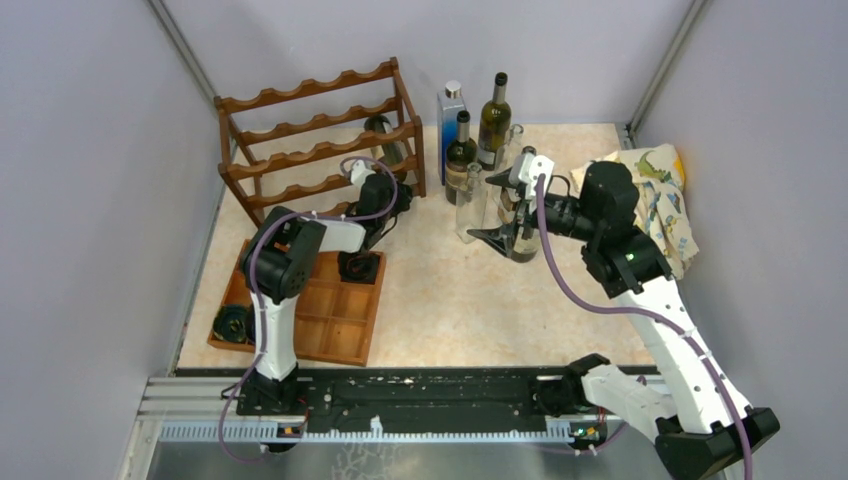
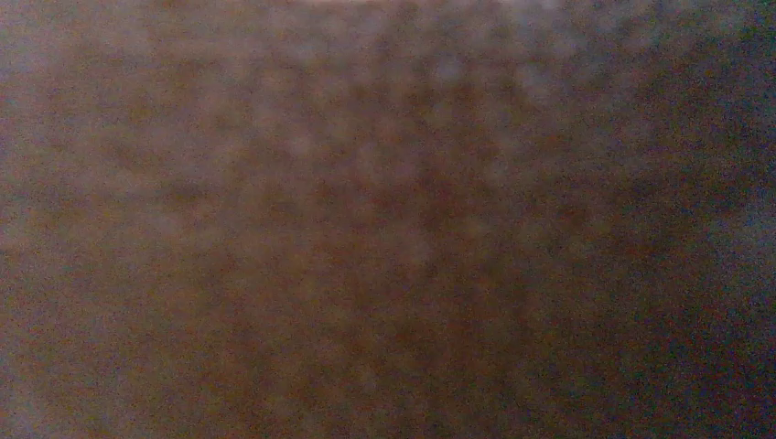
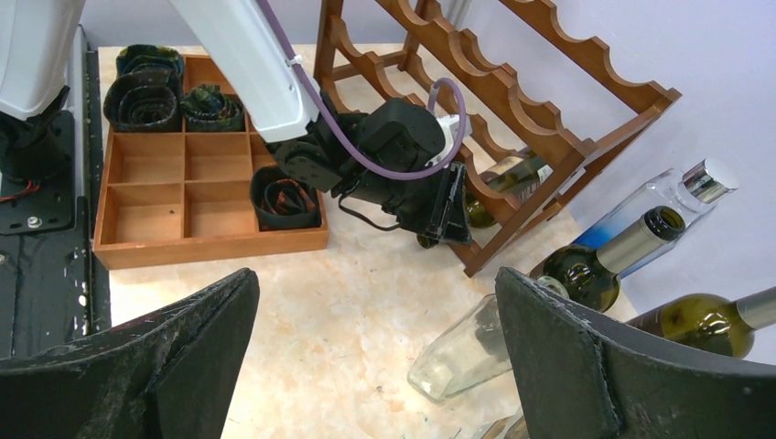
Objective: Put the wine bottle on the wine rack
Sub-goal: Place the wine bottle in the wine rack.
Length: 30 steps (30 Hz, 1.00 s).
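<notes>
The dark reddish-brown wine rack (image 1: 300, 130) stands at the back left, and it also shows in the right wrist view (image 3: 540, 110). A dark green wine bottle (image 3: 509, 174) with a pale label lies across a lower tier. My left gripper (image 1: 397, 196) is at the rack's front right corner, shut on the bottle's neck end (image 3: 474, 210). The left wrist view is only a brown blur. My right gripper (image 1: 495, 208) hangs wide open beside the standing bottles, with a clear glass bottle in view between its fingers (image 3: 567, 357).
A flat wooden compartment tray (image 1: 345, 325) holding rolled belts lies front left. Several upright bottles cluster at the back centre: a green one (image 1: 494, 115), a blue one (image 1: 451, 115) and a clear one (image 3: 462, 352) by my right finger. A patterned cloth (image 1: 660, 190) lies at right.
</notes>
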Each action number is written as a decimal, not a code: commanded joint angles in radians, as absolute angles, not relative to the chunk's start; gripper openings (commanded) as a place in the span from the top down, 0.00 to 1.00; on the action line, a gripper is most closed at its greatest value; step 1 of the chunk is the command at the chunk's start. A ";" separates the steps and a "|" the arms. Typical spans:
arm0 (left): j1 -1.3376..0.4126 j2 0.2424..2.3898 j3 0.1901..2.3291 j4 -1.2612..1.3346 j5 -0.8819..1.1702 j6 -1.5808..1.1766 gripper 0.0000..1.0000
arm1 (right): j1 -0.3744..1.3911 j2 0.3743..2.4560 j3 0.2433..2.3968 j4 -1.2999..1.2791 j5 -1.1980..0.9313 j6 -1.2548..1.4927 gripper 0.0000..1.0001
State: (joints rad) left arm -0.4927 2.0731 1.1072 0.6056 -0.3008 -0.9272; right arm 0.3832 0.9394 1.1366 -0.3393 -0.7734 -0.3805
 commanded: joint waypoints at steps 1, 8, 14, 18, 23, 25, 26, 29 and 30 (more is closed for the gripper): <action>-0.481 2.070 1.172 0.682 -0.310 -0.919 0.98 | 0.375 0.922 1.140 -0.301 -0.788 -0.366 0.02; -0.460 2.088 1.214 0.614 -0.284 -0.955 0.80 | 0.376 0.920 1.141 -0.303 -0.790 -0.367 0.02; -0.459 2.086 1.228 0.579 -0.290 -0.968 0.46 | 0.376 0.920 1.143 -0.305 -0.790 -0.365 0.02; -0.459 2.081 1.220 0.571 -0.276 -0.976 0.33 | 0.374 0.920 1.144 -0.307 -0.791 -0.365 0.02; -0.459 2.056 1.181 0.571 -0.246 -0.980 0.28 | 0.374 0.919 1.143 -0.304 -0.792 -0.363 0.02; -0.459 2.038 1.154 0.571 -0.238 -0.981 0.27 | 0.374 0.918 1.143 -0.304 -0.792 -0.364 0.02; -0.458 2.027 1.138 0.571 -0.234 -0.985 0.27 | 0.374 0.917 1.140 -0.303 -0.792 -0.364 0.02; -0.460 1.996 1.094 0.566 -0.215 -0.992 0.26 | 0.373 0.915 1.140 -0.301 -0.791 -0.362 0.02; -0.459 1.985 1.082 0.560 -0.209 -0.992 0.26 | 0.374 0.915 1.138 -0.300 -0.792 -0.361 0.02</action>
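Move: The left hand holds the wine bottle by the neck, base first; the middle of the rack's low right-end slot is about 10 cm ahead, 2 cm left and level. The rack's front right post is some 4 cm right, 1 cm ahead; the dark standing bottle, 11 cm right, level front to back; the clear bottle, 13 cm right, 8 cm back. From the right hand the slot is roughly 30 cm ahead, 16 cm left, 32 cm below. Left hand eases the bottle about 1.5 cm forward into the slot, opens off its neck, then backs 1 cm. ##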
